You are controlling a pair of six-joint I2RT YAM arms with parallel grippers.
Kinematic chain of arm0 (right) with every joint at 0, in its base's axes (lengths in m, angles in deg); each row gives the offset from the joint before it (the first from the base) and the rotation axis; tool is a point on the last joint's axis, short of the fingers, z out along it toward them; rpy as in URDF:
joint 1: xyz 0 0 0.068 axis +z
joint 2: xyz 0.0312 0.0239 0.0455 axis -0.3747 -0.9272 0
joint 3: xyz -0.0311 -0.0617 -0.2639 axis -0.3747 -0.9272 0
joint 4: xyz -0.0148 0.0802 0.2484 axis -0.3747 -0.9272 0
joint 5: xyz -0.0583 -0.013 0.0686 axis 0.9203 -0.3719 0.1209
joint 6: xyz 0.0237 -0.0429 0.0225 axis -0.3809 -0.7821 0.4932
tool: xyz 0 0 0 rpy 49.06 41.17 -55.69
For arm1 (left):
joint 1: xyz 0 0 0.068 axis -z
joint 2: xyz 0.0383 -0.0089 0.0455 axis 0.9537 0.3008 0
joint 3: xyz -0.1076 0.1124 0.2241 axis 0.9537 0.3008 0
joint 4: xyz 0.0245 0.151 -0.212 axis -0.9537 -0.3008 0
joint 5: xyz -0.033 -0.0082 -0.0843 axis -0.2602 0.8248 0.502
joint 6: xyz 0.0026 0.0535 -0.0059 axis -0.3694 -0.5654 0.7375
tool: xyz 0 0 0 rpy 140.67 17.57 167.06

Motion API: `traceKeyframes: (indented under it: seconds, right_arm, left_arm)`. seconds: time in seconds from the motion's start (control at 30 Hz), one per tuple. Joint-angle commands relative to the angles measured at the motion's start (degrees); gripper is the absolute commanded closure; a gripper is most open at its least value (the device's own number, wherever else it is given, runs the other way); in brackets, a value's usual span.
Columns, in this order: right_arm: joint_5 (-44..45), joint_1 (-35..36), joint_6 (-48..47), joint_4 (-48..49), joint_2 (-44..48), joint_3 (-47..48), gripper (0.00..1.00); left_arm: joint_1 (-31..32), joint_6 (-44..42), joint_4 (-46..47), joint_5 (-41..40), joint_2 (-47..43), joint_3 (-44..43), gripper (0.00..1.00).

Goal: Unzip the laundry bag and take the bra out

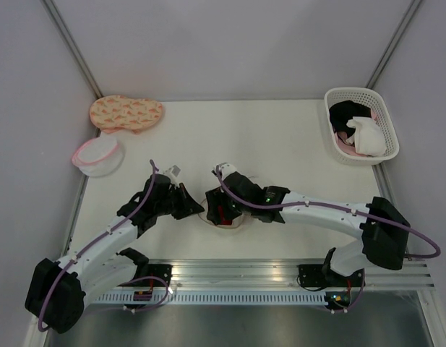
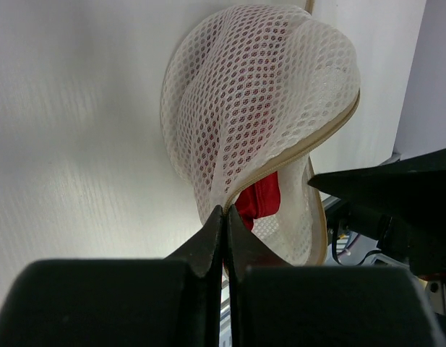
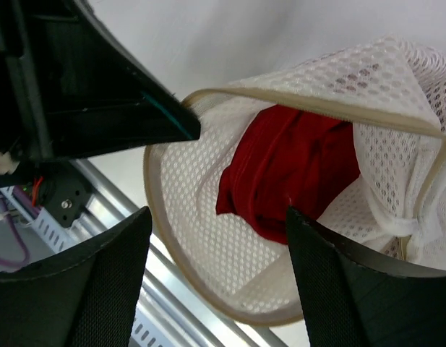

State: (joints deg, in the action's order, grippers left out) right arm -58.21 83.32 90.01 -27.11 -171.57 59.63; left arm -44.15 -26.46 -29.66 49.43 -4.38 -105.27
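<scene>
The cream mesh laundry bag (image 1: 235,223) lies unzipped near the table's front edge, between both arms. My left gripper (image 2: 225,214) is shut on the brown zip rim of the upper half (image 2: 259,108) and holds it lifted, so the bag gapes. Inside shows the red fabric of the bra (image 3: 295,173), bunched against the lower half (image 3: 208,246); its cups are hidden. My right gripper (image 3: 219,224) is open at the bag's mouth, one finger (image 3: 107,275) outside the rim and the other fingertip (image 3: 331,253) right at the red fabric. Nothing is clamped between them.
A flat orange patterned pouch (image 1: 126,113) and a pink-rimmed round bag (image 1: 98,156) lie at the far left. A white basket (image 1: 382,108) with black, pink and white garments stands at the far right. A metal rail (image 1: 280,271) runs in front of the bag's near side.
</scene>
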Motion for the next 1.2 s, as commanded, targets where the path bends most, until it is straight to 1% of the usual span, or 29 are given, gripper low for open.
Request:
traceKeyframes:
  seconds: [0.0,0.03,0.07,0.13,0.2,0.3,0.33,0.4,0.5,0.53,0.8,0.93,1.03,1.07,1.1,1.13,1.17]
  right_arm:
    - [5.3,0.7,0.8,2.3,-3.6,4.9,0.22]
    - [6.6,1.0,0.6,1.6,-4.4,6.2,0.23]
    - [7.7,1.2,0.6,0.3,-5.5,6.5,0.27]
    - [10.1,1.3,0.6,-0.7,-6.5,7.2,0.30]
    - [11.8,1.3,0.7,-1.9,-7.9,7.9,0.35]
    - [14.0,1.4,0.5,-2.7,-9.4,8.1,0.40]
    - [14.8,1.3,0.5,-2.8,-10.1,8.2,0.43]
    - [14.8,1.3,0.6,-2.8,-10.9,8.2,0.44]
    - [12.6,1.3,0.9,-1.8,-12.0,7.9,0.45]
    - [12.1,1.3,1.4,-1.4,-12.3,7.4,0.46]
    - [8.9,3.5,2.9,1.7,-13.5,5.7,0.47]
    - [8.3,5.4,3.7,2.3,-15.9,6.2,0.53]
    - [9.5,6.8,4.1,1.7,-17.4,6.6,0.54]
    - [10.0,7.1,4.0,1.3,-17.6,6.9,0.56]
    - [10.7,7.2,4.1,0.9,-17.8,7.1,0.62]
    - [12.1,7.3,4.0,-0.1,-18.3,7.3,0.75]
    - [12.8,7.3,3.7,-0.6,-18.5,7.6,0.82]
  left_arm:
    - [-0.2,1.3,0.9,-1.1,-0.9,0.4,0.98]
    - [-0.2,1.3,0.9,-1.2,-0.9,0.6,0.98]
    - [-0.2,1.3,0.9,-1.2,-0.8,0.6,0.98]
    - [-0.2,1.3,0.9,-1.4,-1.0,1.2,0.98]
    - [-0.1,1.4,1.3,-1.4,-1.0,1.8,0.98]
    - [-0.2,1.7,1.7,-1.1,-1.5,2.7,0.98]
    - [-0.2,1.8,1.8,-1.1,-1.7,2.9,0.98]
    - [-0.2,1.9,1.9,-1.1,-2.2,3.5,0.98]
    - [-0.2,2.2,1.9,-1.1,-2.8,3.8,0.98]
    - [-0.2,2.2,1.8,-1.1,-2.7,3.8,0.98]
    - [-0.1,2.6,2.7,-0.9,-2.1,3.8,0.98]
    - [-0.2,2.9,3.2,-0.7,-2.0,3.9,0.98]
    - [-0.2,3.0,3.4,-0.6,-2.1,4.0,0.98]
    - [-0.2,3.0,3.4,-0.6,-2.4,4.1,0.98]
    - [-0.1,3.0,3.4,-0.6,-2.5,4.1,0.98]
    - [-0.1,3.0,3.4,-0.6,-2.6,4.2,0.98]
    - [-0.1,3.0,3.4,-0.6,-2.6,4.3,0.98]
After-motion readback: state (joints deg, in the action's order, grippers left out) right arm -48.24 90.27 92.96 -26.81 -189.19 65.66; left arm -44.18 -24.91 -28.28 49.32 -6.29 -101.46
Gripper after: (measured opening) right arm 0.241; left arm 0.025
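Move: The red bra lies in the open bag about 8 cm below the open right fingers, some 2 cm ahead and 1 cm to their left. The zip edge pinched by the left fingers is about 7 cm left, 2 cm ahead and 4 cm below; the round lid flap is 10 cm right, 4 cm ahead and 10 cm down. From the left hand the bra is about 6 cm right, level fore and aft, 4 cm below. The right hand sinks some 8 cm into the bag, drifting left, and closes on the bra; left keeps hold. ##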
